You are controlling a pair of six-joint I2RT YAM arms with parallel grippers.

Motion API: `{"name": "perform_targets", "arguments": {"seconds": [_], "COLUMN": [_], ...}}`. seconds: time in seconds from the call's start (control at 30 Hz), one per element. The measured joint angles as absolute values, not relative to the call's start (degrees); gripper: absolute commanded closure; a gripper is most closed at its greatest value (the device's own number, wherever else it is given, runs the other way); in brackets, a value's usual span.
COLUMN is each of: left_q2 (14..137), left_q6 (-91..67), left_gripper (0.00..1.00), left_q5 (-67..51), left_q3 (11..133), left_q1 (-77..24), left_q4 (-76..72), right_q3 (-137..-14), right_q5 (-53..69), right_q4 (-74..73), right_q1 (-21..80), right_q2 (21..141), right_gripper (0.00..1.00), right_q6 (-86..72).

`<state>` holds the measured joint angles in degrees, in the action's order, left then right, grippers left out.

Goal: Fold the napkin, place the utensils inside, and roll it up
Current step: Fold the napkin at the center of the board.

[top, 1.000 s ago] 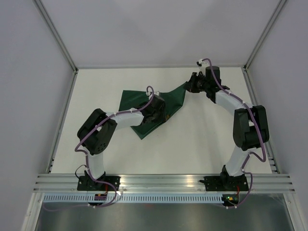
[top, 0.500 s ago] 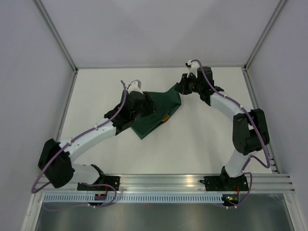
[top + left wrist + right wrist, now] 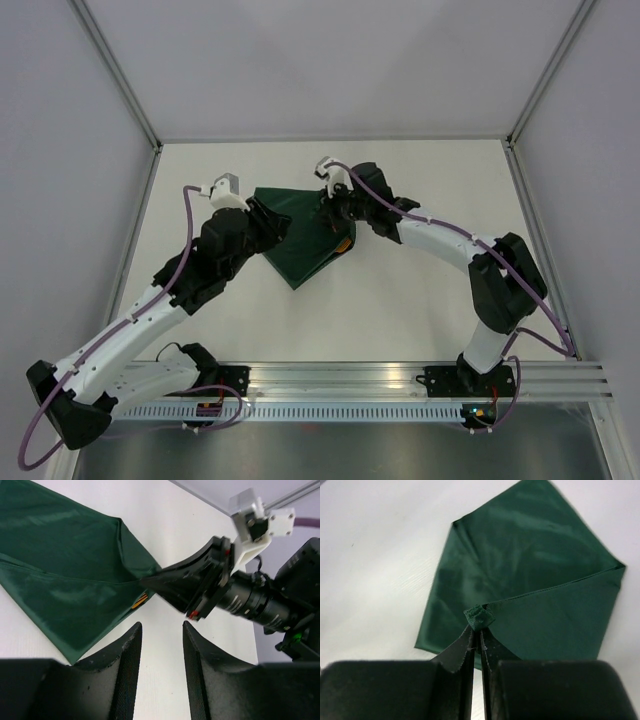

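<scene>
The dark green napkin (image 3: 308, 248) lies partly folded on the white table, left of centre. My right gripper (image 3: 335, 213) is shut on one corner of the napkin (image 3: 479, 616) and holds that corner lifted over the rest of the cloth (image 3: 535, 575). My left gripper (image 3: 272, 222) is open and empty at the napkin's left edge. In the left wrist view its fingers (image 3: 131, 640) hang over bare table, with the napkin (image 3: 60, 580) at upper left and the right gripper (image 3: 192, 587) pinching the corner just ahead. The utensils are only partly in view.
The orange ends of the utensils show at the napkin's right edge, also in the left wrist view (image 3: 141, 600). Grey walls and metal frame rails (image 3: 130, 250) bound the white table. Both arm bases sit at the near rail.
My right gripper has carried the napkin corner from the far right leftward over the cloth. My left arm has stretched out and its gripper has moved left, off the napkin's middle.
</scene>
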<state>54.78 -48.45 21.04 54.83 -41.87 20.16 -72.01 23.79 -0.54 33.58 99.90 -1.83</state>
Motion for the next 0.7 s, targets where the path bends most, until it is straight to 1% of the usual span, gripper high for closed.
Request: {"name": "perform_targets", "arguments": {"seconds": [0.1,0.2,0.7], "left_q2": [52.75,51.62,50.37], "left_q6": [-48.58,-48.6,-48.6], "left_gripper": [0.56,0.56,0.55], "left_q5": [21.47,22.22,22.46], "left_q3": [54.48,54.33,53.28], "left_q1": [-41.87,-41.87,-41.87], "left_q4": [21.96,23.75,26.48], "right_q3": [-72.01,-72.01,-72.01], "right_q5": [23.0,22.15,19.09], "right_q4": [-2.07,-2.94,-5.28], "right_q1": [38.26,40.82,47.62], "right_q2": [100.03,100.38,105.1], "right_gripper": [0.88,0.89,0.89], "right_q6": [1.04,3.14,7.97]}}
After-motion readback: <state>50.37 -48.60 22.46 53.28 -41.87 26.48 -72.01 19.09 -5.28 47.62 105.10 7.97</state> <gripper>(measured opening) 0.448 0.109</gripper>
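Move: The right hand holds the napkin's pulled-over corner; the napkin's near corner, towards which it is being taken, lies about 13 cm back, 9 cm to its left and 14 cm below. The fork in the fold is some 3 cm back, 3 cm right and 13 cm below that hand. From the raised left hand, the near corner is roughly 5 cm back, 2 cm right and 25 cm below. Still pinching the napkin, the right hand swings some 12 cm back, left and down towards the near corner. ##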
